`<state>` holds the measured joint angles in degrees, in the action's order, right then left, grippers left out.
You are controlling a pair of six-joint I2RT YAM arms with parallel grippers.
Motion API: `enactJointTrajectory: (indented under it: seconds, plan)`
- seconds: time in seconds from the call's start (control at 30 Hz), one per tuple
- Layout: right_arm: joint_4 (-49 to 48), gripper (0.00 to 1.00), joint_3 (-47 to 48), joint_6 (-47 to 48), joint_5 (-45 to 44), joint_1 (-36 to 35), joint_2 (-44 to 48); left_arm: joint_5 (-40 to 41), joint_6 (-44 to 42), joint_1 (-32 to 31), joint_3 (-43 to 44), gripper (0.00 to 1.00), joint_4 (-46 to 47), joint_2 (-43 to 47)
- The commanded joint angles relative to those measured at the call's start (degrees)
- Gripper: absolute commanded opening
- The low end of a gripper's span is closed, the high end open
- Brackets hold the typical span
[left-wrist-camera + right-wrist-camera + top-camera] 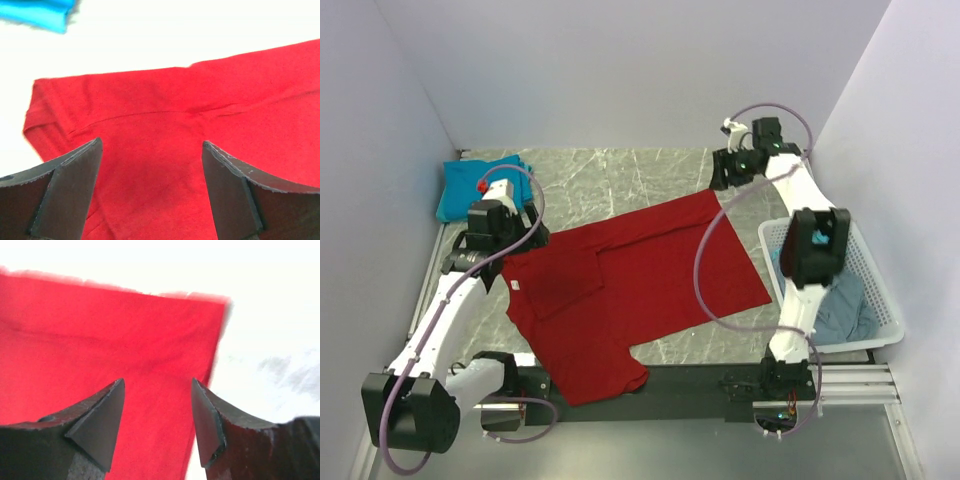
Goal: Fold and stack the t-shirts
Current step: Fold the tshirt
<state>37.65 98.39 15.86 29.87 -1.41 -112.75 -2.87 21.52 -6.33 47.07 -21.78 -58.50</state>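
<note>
A bright red t-shirt (640, 285) lies spread on the table, one sleeve folded in over its body. My left gripper (480, 255) is open and empty above the shirt's far left shoulder; the red cloth (165, 125) fills its wrist view. My right gripper (725, 170) is open and empty above the shirt's far right corner; the cloth's edge (125, 355) lies under its jaws. A folded teal t-shirt (470, 185) sits at the back left, also seen in the left wrist view (40, 12). A grey-blue t-shirt (845, 305) lies in the basket.
A white lattice basket (885, 315) stands at the right edge beside the right arm. Grey walls close in the table on the left, back and right. A black strip runs along the near edge between the arm bases.
</note>
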Motion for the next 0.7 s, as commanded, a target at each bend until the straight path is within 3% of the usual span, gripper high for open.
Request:
enactJointTrajectory:
  seconds: [0.0, 0.27, 0.67]
  plan:
    - [7.95, 0.63, 13.2, -1.7, -7.8, -0.7, -10.69, 2.69, -0.86, 1.14, -1.72, 0.86, 0.6, 0.75]
    - [13.06, 0.63, 33.51, -3.03, -10.09, -0.7, -27.41, 5.07, -0.6, 1.58, -1.89, 0.86, 1.56, 0.76]
    - [15.61, 0.58, 35.91, 0.75, -9.65, -2.55, -33.32, 4.28, 5.28, 6.59, -1.45, 0.83, 1.66, -5.66]
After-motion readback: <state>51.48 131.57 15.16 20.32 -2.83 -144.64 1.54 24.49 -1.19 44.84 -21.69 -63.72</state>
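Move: My right hand is open, with the red t-shirt's far right corner about 7 cm ahead of it, neither left nor right, and some 14 cm below; the basket lies 17 cm back and 22 cm to the right. My left hand, also open, has the shirt's far left corner roughly 8 cm ahead, 7 cm left and 17 cm down. The white tag is 5 cm left and 1 cm back, and the folded blue shirt 23 cm ahead and 16 cm left. I sink my right hand about 11 cm onto the red shirt's far right corner while reaching 8 cm forward, then ease back a centimetre, fingers staying open and tipping some 15 degrees further down. Meanwhile my open left hand drops and drifts left, about 4 cm each way, towards the far left corner, turning some 10 degrees counter-clockwise. ##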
